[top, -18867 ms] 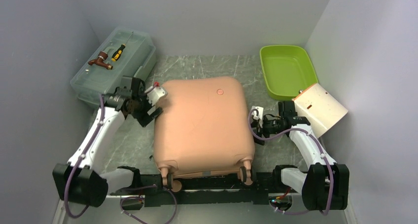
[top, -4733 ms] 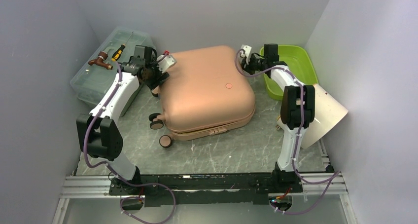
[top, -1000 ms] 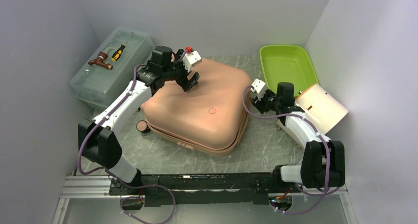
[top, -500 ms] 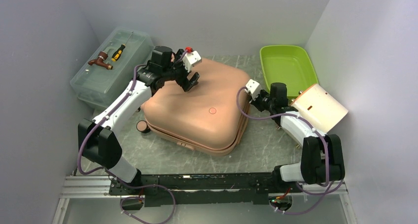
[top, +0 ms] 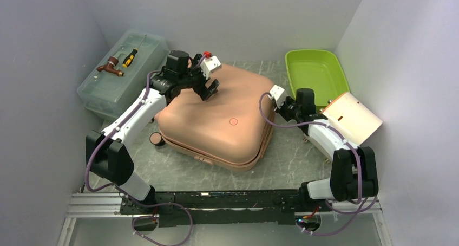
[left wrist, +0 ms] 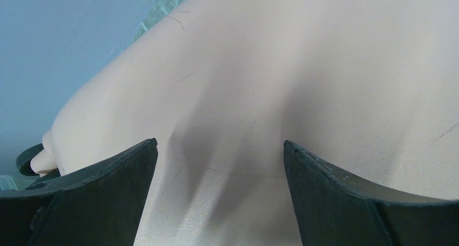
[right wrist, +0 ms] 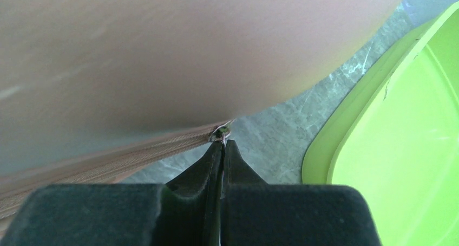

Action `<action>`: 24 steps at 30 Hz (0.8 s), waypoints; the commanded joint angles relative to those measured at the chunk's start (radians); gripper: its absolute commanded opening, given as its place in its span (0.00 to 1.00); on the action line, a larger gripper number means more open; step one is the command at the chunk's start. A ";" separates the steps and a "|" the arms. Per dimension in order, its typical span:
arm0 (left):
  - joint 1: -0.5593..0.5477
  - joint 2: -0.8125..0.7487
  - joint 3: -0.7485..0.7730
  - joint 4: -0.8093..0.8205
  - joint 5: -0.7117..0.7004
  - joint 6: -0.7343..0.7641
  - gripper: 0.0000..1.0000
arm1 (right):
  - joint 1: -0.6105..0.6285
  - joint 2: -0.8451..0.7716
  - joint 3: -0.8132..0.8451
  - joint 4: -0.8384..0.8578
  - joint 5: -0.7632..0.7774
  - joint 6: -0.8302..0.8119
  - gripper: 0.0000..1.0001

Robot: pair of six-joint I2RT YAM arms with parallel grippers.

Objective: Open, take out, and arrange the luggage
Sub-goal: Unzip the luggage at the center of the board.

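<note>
The salmon-pink luggage (top: 216, 121) lies flat and zipped shut in the middle of the table, turned at an angle. My left gripper (top: 208, 89) rests over its far-left top, jaws open wide; in the left wrist view the left gripper (left wrist: 220, 143) straddles bare shell of the luggage (left wrist: 297, 67) and holds nothing. My right gripper (top: 275, 108) is at the luggage's right edge. In the right wrist view the right gripper (right wrist: 222, 144) is shut on the small metal zipper pull (right wrist: 221, 131), at the end of the zipper tape (right wrist: 108, 159) under the luggage (right wrist: 162, 51).
A translucent toolbox (top: 122, 75) with a screwdriver (top: 130, 57) and a brown tool (top: 110, 66) on its lid stands at the back left. The lime green tray (top: 316, 78) (right wrist: 400, 148) sits back right. A white box (top: 352, 118) leans against the right wall. One luggage wheel (top: 157, 139) points left.
My right gripper has moved left to the luggage's edge and closed on the zipper pull. The left arm and the luggage have stayed put.
</note>
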 commanded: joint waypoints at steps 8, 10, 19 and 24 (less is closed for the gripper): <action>-0.004 -0.006 -0.028 -0.070 0.010 -0.010 0.93 | -0.066 0.160 0.289 -0.116 0.050 0.094 0.00; -0.004 -0.006 -0.029 -0.070 0.011 -0.009 0.93 | -0.072 0.191 0.320 -0.126 0.046 0.081 0.00; -0.004 -0.005 -0.025 -0.075 0.014 -0.006 0.93 | -0.080 0.299 0.413 -0.078 -0.106 0.019 0.00; -0.004 -0.007 -0.024 -0.079 0.015 -0.003 0.93 | -0.084 0.366 0.474 -0.041 -0.180 0.042 0.00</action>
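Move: Just ahead of the right hand, which already pinches the zipper pull on the luggage's right side, the seam's far right corner lies about 8 cm forward at the same height. The luggage's middle is some 21 cm to this hand's left, level with it; the green tray's middle lies roughly 13 cm ahead, 15 cm to the right and 8 cm lower. From the left hand, over the lid, that corner is about 22 cm right, 2 cm ahead and 12 cm lower. Keeping the zipper pull pinched in shut fingers, the right hand drags it forward along the seam on the luggage's right side towards the far right corner, about 5 cm at nearly the same height. The fingertips tip downward some 10 degrees over the first half and then hold that tilt. The left hand stays put with fingers wide, seeming to rest on the lid. ##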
